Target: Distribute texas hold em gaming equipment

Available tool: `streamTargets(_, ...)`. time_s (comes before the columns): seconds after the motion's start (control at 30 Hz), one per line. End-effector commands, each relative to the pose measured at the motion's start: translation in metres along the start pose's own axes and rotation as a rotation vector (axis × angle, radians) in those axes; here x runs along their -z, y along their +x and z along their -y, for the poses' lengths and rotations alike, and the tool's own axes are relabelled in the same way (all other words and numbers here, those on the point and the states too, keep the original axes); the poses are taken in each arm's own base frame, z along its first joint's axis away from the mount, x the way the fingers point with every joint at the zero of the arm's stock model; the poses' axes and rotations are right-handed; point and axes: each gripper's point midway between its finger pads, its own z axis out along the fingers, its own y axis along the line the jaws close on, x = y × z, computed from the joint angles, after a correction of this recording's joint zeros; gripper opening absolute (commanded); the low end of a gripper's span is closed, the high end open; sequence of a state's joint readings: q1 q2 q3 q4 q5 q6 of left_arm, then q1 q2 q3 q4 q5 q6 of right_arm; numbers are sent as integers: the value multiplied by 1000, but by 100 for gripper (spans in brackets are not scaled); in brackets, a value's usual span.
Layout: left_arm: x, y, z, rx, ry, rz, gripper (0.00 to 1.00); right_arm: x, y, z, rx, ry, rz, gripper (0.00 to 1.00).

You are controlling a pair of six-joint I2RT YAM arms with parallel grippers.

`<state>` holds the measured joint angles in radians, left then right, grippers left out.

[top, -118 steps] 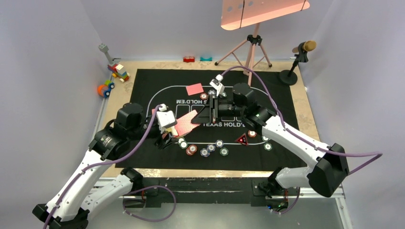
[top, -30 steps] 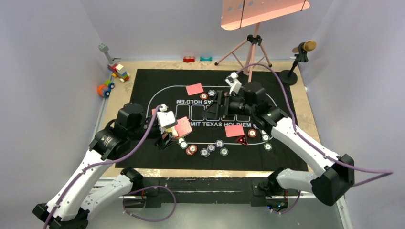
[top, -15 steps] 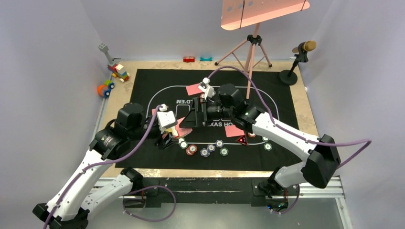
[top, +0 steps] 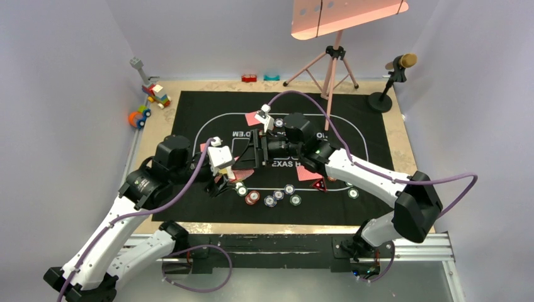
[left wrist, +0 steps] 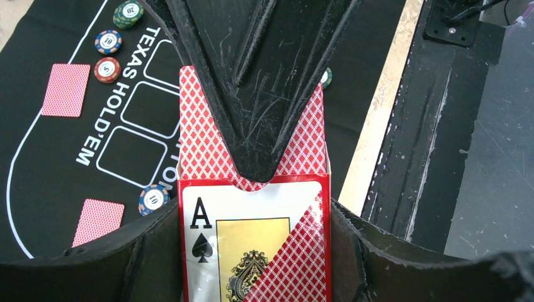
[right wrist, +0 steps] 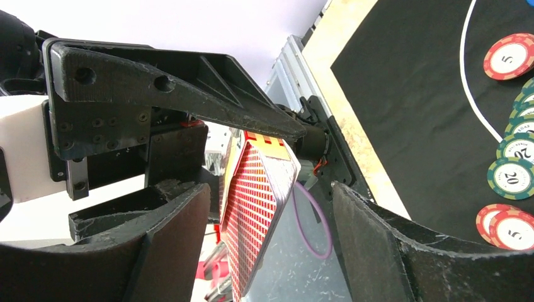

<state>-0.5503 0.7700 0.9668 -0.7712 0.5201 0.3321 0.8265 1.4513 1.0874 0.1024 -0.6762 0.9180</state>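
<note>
My left gripper [left wrist: 253, 264] is shut on a red card box [left wrist: 252, 239] with an ace of spades on its face. Pink-backed cards [left wrist: 200, 141] stick out of the box's open end. My right gripper [right wrist: 271, 211] stands open astride those cards [right wrist: 252, 214], with gaps on both sides; one of its fingers [left wrist: 258, 82] lies over them. In the top view the two grippers meet at the mat's left centre [top: 239, 165]. Single cards [top: 255, 117] [top: 306, 172] lie on the black mat [top: 371, 126]. Poker chips [top: 269, 201] and a red triangular marker [top: 320, 185] sit along the near side.
Toy blocks [top: 155, 94] and a toy car [top: 138, 116] lie off the mat at the back left. A pink tripod [top: 330, 66] and a microphone stand [top: 385, 94] are at the back right. More chips [right wrist: 511, 56] lie beside the right gripper.
The right gripper swung left from the mat's middle to the cards in the held box, and its jaws opened much wider. The card drawn earlier lies right of centre. The left arm stayed put.
</note>
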Motion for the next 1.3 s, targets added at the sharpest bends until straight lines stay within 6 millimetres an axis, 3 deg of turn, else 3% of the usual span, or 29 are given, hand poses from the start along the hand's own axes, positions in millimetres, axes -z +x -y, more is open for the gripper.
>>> streamTargets(0.0, 1, -19, -5, -28, -14, 70, 23, 2, 2, -10, 26, -44, -14, 74)
streamTargets(0.37, 4, -21, -4, -31, -15, 77, 23, 12, 1, 9, -4, 11, -14, 62)
streamTargets(1.1, 5, -19, -3, -30, -18, 77, 22, 53, -18, 8, 6, 45, 88, 45)
streamTargets(1.2, 4, -17, -3, -31, -20, 73, 22, 58, -23, 3, 7, 40, 104, 37)
streamTargets(1.27, 4, -17, -4, -33, -23, 72, 22, 60, -27, 3, 6, 44, 115, 23)
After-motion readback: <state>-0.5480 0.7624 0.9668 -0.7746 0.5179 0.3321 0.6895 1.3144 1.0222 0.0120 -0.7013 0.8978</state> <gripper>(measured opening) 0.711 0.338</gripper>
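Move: The top card of the deck jutting from the left hand's card box lies right at the right hand's open fingers, about 1 cm back and 1 cm left, roughly level, with one fingertip over the box mouth. About 25 cm below, the green chip row sits some 5 cm ahead and 3 cm left, and the red chips 1 cm back and 3 cm right. From the left hand, that card is about 1 cm ahead and 4 cm right, roughly level. The right hand first sinks about 1 cm with one fingertip on the patterned back of the top card, then draws off some 5 cm to its right, away from the box mouth, easing about 2 cm forward and rising late to just above its starting height, the wrist turning only slightly. All the way its fingers close, from well open to about a third, coming in around the card as the upper one drags it along, while the left hand holds the box still. ##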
